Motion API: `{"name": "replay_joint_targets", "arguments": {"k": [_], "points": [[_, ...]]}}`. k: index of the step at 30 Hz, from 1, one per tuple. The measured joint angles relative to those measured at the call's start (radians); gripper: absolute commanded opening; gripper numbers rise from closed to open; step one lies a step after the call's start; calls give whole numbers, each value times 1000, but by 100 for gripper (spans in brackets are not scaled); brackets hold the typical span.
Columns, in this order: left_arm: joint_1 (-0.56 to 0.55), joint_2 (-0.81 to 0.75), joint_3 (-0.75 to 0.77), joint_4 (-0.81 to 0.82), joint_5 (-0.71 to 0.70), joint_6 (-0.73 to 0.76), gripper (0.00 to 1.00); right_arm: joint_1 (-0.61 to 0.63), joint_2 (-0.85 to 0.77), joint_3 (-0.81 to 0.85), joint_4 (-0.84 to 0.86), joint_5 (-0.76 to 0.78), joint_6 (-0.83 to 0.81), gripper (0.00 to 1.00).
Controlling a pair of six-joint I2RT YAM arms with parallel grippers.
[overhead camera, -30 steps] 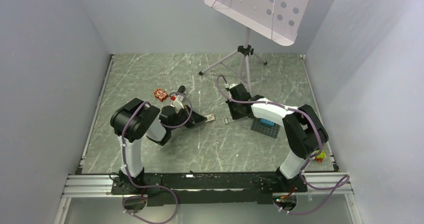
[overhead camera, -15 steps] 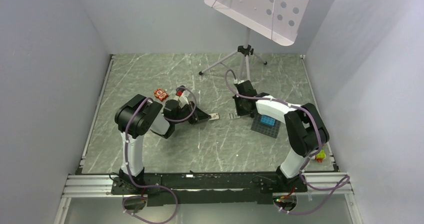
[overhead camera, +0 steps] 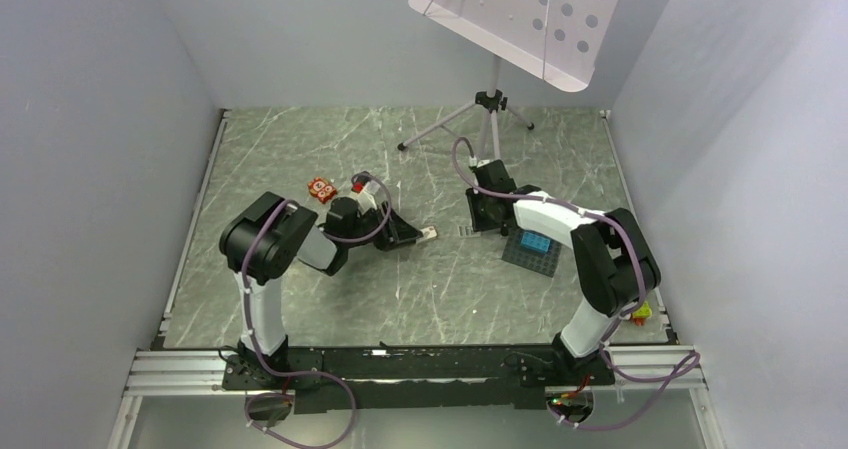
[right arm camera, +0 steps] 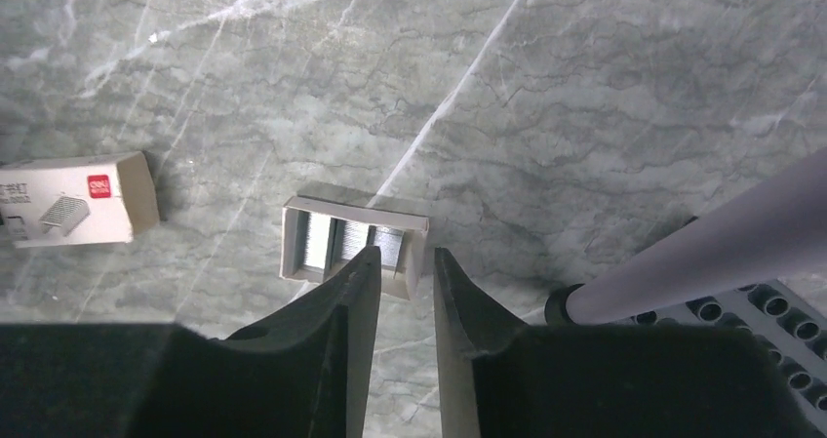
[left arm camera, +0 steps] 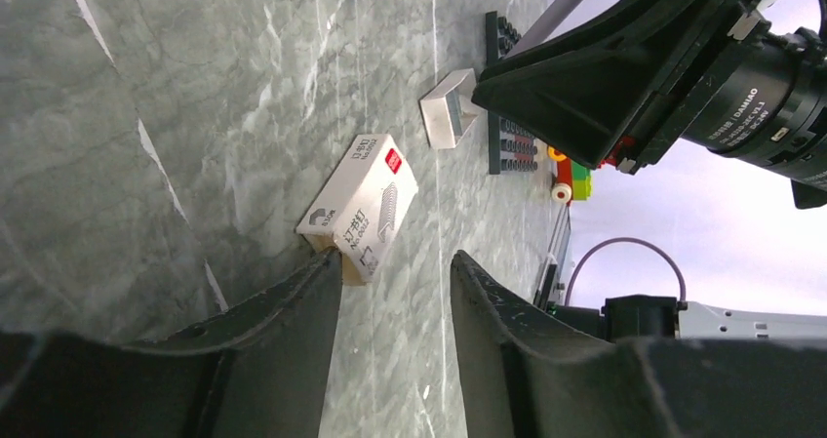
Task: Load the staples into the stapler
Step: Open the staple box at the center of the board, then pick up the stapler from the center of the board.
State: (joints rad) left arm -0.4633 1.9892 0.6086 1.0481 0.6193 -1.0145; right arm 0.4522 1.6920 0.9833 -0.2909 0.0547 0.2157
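The staples [right arm camera: 317, 239] are silver strips lying in a small open cardboard tray [right arm camera: 293, 262] on the marble table. My right gripper [right arm camera: 405, 255] stands open right at the tray, its tips on either side of the tray's right wall without closing on it. The tray's empty white sleeve [left arm camera: 359, 209] lies to the left. My left gripper [left arm camera: 395, 260] is open, one fingertip [left arm camera: 327, 267] beside the sleeve's near end and nothing between the jaws. From above, the left gripper [overhead camera: 400, 233] and the right gripper [overhead camera: 478, 221] face each other across sleeve [overhead camera: 428, 234] and tray [overhead camera: 465, 232]. The stapler is out of view.
A dark baseplate [overhead camera: 532, 255] with a blue brick [overhead camera: 536, 242] lies just right of the right gripper. A tripod [overhead camera: 488, 119] stands behind, one leg [right arm camera: 722, 253] close to the right fingers. An orange toy [overhead camera: 320, 188] sits far left; coloured bricks [overhead camera: 640, 312] near the right edge.
The right gripper drew the tray out to the right, away from the sleeve in the left gripper. Both grippers have since opened and let go.
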Motion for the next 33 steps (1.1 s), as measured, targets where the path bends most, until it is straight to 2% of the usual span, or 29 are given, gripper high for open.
{"name": "replay_joint_targets", "arguments": {"k": [8, 12, 14, 16, 17, 22, 24, 28, 33], "points": [[6, -235, -57, -183, -100, 116, 64, 0, -73, 0, 1, -5, -26, 36], [6, -418, -66, -320, -172, 213, 72, 0, -116, 0, 0, -59, -77, 47], [6, -518, -70, -396, -220, 265, 80, 0, -133, 0, -6, -122, -125, 54], [6, -622, -76, -470, -277, 318, 95, -1, -150, 0, -23, -205, -190, 60], [6, -676, -79, -514, -310, 344, 99, -1, -160, 0, -32, -254, -227, 62], [16, -977, -119, -697, -505, 455, 99, -1, -240, 0, -86, -480, -389, 67], [43, -1054, -138, -733, -523, 480, 99, -6, -277, 0, -101, -567, -446, 70], [138, -1095, -118, -856, -494, 533, 99, -33, -324, -4, -119, -728, -540, 79], [225, -929, 65, -1081, -432, 635, 100, -46, -295, -1, -186, -848, -641, 80]]}}
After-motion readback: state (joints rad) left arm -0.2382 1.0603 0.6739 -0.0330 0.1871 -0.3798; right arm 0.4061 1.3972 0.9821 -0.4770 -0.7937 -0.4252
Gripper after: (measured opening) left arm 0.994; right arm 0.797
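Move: The opened staple box lies in two parts: my left fingertips are at its sleeve, whose middle is about 2 cm right and 1 cm ahead, slightly below. The grey stapler I go for next lies some 13 cm left and 8 cm ahead of that hand, the owl block 20 cm left and 9 ahead. My right hand is just above the staple tray, its middle 2 cm to the left; the sleeve is 10 cm left and 1 back, the studded pad 10 right and 5 back. I lift both hands clear of the opened box. My left swings about 17 cm left and climbs some 15 before dipping slightly, fingers spreading wide and turning from rightward to mostly forward, ending high behind the grey stapler, a little to its left. My right rises, draws back and drifts left, turning counter-clockwise and opening wider, away from the tray. ##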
